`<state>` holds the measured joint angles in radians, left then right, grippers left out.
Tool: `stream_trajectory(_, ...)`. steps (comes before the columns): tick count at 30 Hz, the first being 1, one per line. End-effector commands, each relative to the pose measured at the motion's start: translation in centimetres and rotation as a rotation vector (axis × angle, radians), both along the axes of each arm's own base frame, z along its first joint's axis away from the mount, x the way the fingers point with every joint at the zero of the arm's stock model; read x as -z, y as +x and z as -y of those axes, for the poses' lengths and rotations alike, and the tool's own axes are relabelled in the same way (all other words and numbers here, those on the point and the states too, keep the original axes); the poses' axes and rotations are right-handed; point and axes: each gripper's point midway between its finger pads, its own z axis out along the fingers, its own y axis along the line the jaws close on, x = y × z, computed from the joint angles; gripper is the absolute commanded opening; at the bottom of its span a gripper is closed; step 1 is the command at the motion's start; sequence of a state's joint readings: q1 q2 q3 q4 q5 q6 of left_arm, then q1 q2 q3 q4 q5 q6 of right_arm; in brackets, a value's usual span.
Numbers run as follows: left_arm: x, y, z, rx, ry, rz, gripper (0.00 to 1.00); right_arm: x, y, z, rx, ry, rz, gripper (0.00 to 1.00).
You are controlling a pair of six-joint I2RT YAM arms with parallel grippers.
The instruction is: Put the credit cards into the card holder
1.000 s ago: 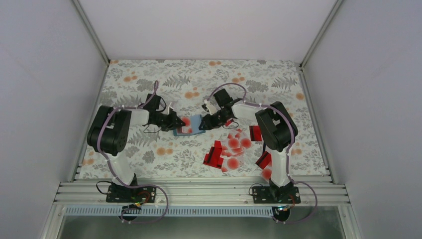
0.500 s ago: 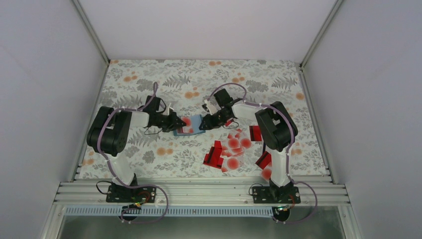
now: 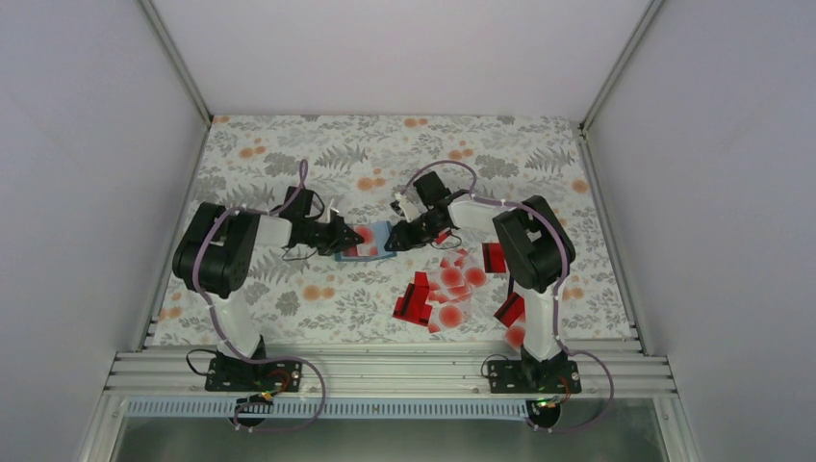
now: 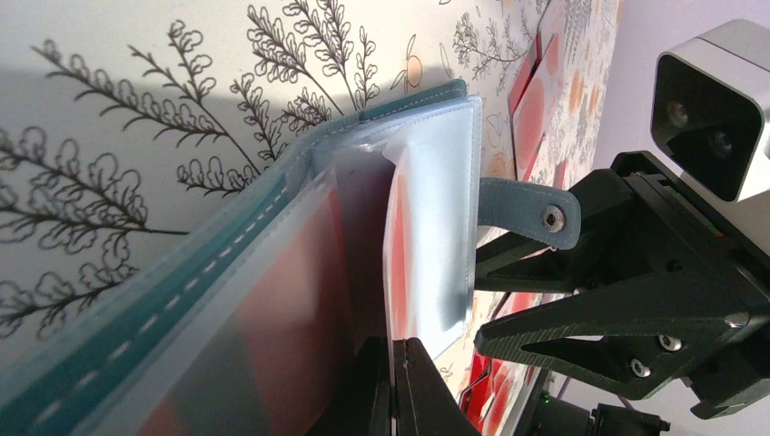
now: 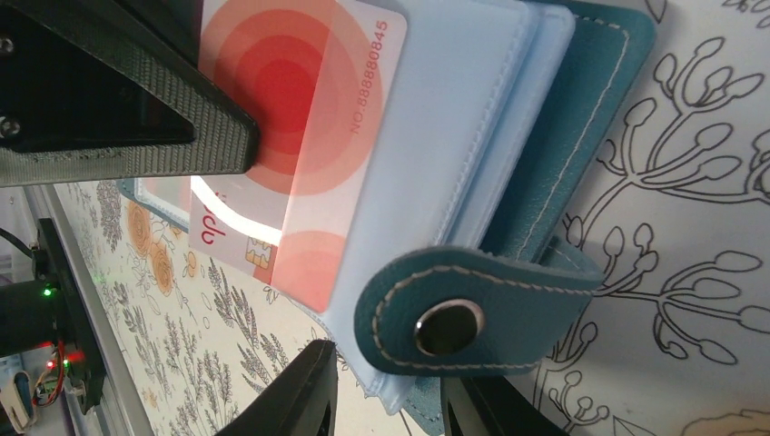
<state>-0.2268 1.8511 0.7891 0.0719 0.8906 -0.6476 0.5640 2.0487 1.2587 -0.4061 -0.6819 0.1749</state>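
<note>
The teal-blue card holder [image 3: 373,244] lies open on the cloth between both grippers. My left gripper [image 3: 348,236] is shut on a pale card with a red dot [image 5: 300,118]. In the left wrist view the card [image 4: 398,263] stands edge-on from the left gripper [image 4: 392,368] between the holder's [image 4: 182,300] pale sleeves. My right gripper [image 3: 396,241] sits at the holder's right edge. In the right wrist view the right gripper [image 5: 390,400] has its jaws apart, astride the snap strap [image 5: 454,318] and the sleeve corner of the holder [image 5: 581,118].
Loose cards lie in front of the right arm: pale red-dot ones [image 3: 450,287] and solid red ones [image 3: 416,300], [image 3: 495,258], [image 3: 510,310]. The white side walls and metal rails close in the floral cloth [image 3: 289,144]. The two grippers stand very close together.
My left arm has edged to the right, carrying the card further toward the holder. The right gripper and the holder have stayed in place.
</note>
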Motion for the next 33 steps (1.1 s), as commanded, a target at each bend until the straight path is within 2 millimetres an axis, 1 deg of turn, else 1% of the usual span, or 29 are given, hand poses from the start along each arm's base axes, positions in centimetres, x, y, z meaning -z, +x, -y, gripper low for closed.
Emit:
stream_trajectory(1, 1.0, -0.1, 0.8, 0.024, 0.006, -0.012, 0.02, 6.6, -2.9, 2.3, 0.006, -0.183, -0.117, 0.3)
stream_trajectory(7, 1.0, 0.1, 1.2, 0.037, 0.015, -0.01, 0.04, 6.5, -2.6, 2.1, 0.004, -0.182, -0.112, 0.3)
stream_trajectory(12, 1.0, 0.1, 0.5, 0.037, 0.093, -0.017, 0.12, 6.5, -2.3, 2.0, 0.003, -0.181, -0.106, 0.3)
stream_trajectory(16, 1.1, -0.4, 0.2, 0.037, 0.134, -0.034, 0.22, 6.6, -2.2, 1.9, 0.002, -0.179, -0.107, 0.3)
stream_trajectory(20, 1.3, -0.7, -0.1, 0.039, 0.189, -0.047, 0.29, 6.6, -2.2, 1.8, 0.001, -0.175, -0.108, 0.3)
stream_trajectory(26, 1.0, -0.6, -0.5, 0.055, 0.293, -0.075, 0.32, 6.7, -2.2, 1.8, 0.002, -0.173, -0.108, 0.3)
stream_trajectory(33, 0.3, -0.5, -1.3, 0.052, 0.406, -0.092, 0.48, 6.9, -2.3, 1.7, 0.0, -0.167, -0.112, 0.3)
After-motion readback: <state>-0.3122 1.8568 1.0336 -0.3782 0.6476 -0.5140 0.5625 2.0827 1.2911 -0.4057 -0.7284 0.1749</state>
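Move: The left hand pinches a card already partway into the card holder's right pocket; that pocket's middle lies about 5 cm to its right, level front to back and 1 cm lower. The holder's left pocket, a card already inside, sits about 2 cm left, 1 cm back and 2 cm below. From the right hand, the right pocket's middle is some 3 cm left and 1 cm ahead, 1 cm below, with the strap right at its fingertips. Rightward by a bit under 1 cm, the left hand pushes the pinched card farther into the right pocket and sinks slightly, then opens its fingers to nearly half, tipping them some 15 degrees more steeply down and coming back up. The right hand, fingers still partly open at the holder's strap edge, eases about 1 cm left against that edge. ##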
